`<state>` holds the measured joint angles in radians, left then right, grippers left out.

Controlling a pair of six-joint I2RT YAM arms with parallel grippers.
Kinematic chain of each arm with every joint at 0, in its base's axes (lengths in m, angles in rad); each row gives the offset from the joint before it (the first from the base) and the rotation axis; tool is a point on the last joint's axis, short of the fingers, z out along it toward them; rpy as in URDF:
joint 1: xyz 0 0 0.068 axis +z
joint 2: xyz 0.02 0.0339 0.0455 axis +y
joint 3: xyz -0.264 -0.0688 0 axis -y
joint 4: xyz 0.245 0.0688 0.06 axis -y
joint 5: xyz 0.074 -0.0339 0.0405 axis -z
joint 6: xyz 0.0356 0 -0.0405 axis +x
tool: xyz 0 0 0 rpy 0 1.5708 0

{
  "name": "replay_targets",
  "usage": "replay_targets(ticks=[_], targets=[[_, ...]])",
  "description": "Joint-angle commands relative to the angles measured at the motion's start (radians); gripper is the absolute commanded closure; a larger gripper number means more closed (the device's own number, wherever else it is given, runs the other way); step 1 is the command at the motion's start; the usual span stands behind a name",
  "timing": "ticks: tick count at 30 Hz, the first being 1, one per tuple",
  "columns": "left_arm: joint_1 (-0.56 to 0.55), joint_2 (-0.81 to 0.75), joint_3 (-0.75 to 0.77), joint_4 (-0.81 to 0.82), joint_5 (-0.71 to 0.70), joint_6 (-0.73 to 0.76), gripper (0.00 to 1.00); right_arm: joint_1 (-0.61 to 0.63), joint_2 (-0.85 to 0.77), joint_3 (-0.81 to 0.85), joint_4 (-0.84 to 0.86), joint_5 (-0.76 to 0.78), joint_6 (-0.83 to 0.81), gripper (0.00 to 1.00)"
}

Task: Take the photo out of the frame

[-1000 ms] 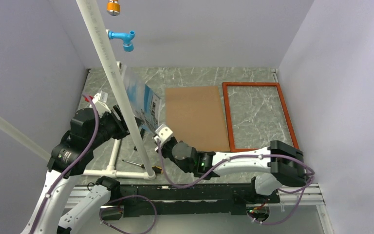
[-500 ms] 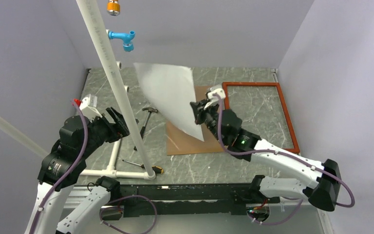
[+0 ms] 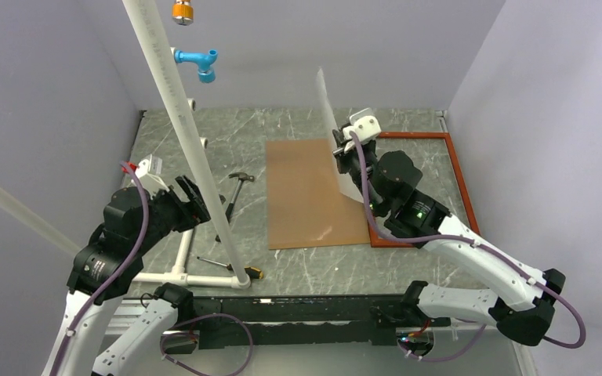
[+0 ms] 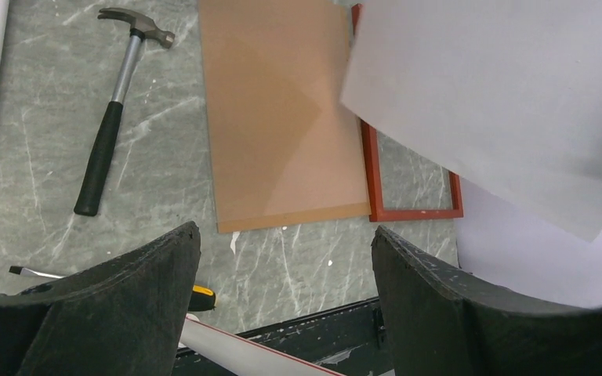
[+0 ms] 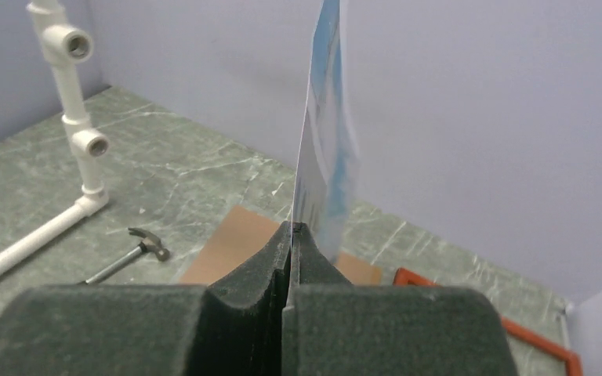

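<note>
The photo (image 3: 331, 129) hangs in the air, edge-on in the top view, over the gap between the brown board (image 3: 313, 192) and the frame (image 3: 461, 180). My right gripper (image 3: 345, 155) is shut on its side edge. In the right wrist view the printed blue and white face (image 5: 325, 149) rises straight from the closed right gripper (image 5: 290, 231). The left wrist view shows its plain white back (image 4: 502, 102). The orange-red frame (image 4: 415, 213) lies flat on the table with nothing inside it. My left gripper (image 4: 284, 235) is open and holds nothing, back at the left (image 3: 192, 200).
A hammer (image 3: 235, 192) lies left of the board, and a screwdriver with a yellow handle (image 3: 231, 266) lies nearer the arm bases. A white pipe stand (image 3: 180, 117) rises in front of the left arm. Grey walls enclose the table.
The left gripper opened and let go of the photo. The right gripper took it and carried it rightward from beside the pipe, over the board, toward the frame.
</note>
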<state>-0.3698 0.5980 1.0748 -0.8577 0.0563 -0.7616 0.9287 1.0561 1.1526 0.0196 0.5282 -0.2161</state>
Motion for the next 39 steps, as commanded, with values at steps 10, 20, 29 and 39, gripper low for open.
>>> replay_targets(ticks=[10,20,29,39], targets=[[0.0,-0.02,-0.035,0.042,0.025,0.016,0.17,0.121,0.19,-0.102,-0.122,-0.376,-0.343,1.0],[0.001,-0.009,-0.062,0.07,0.04,0.017,0.16,0.282,0.26,-0.272,-0.189,-0.412,-0.514,1.0],[0.0,-0.006,-0.074,0.081,0.045,0.018,0.16,0.266,0.281,-0.432,-0.11,-0.357,-0.461,1.0],[0.0,0.005,-0.1,0.106,0.076,0.002,0.17,0.141,0.216,-0.644,0.133,-0.52,-0.68,1.0]])
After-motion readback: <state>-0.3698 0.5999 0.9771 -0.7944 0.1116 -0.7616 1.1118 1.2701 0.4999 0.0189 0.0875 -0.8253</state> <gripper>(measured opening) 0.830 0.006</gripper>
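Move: The backing board, where the held photo is to go, has its middle about 6 cm ahead of the right hand, 5 cm to its left and some 40 cm below. On that same table level, the empty red frame's middle lies about 7 cm ahead and 22 cm to the right, the hammer about 3 cm ahead and 29 cm to the left. From the left hand the board is roughly 17 cm ahead, 26 cm to the right and 29 cm below. Keep the right fingers shut on the edge of the upright photo and swing it left about 12 cm, then sweep down some 36 cm and back about 11 cm towards the board's near edge, easing right again over the last part. Roll the hand's left side down and turn it counter-clockwise as it sinks, ending with the fingers slanting left, forward and down. ##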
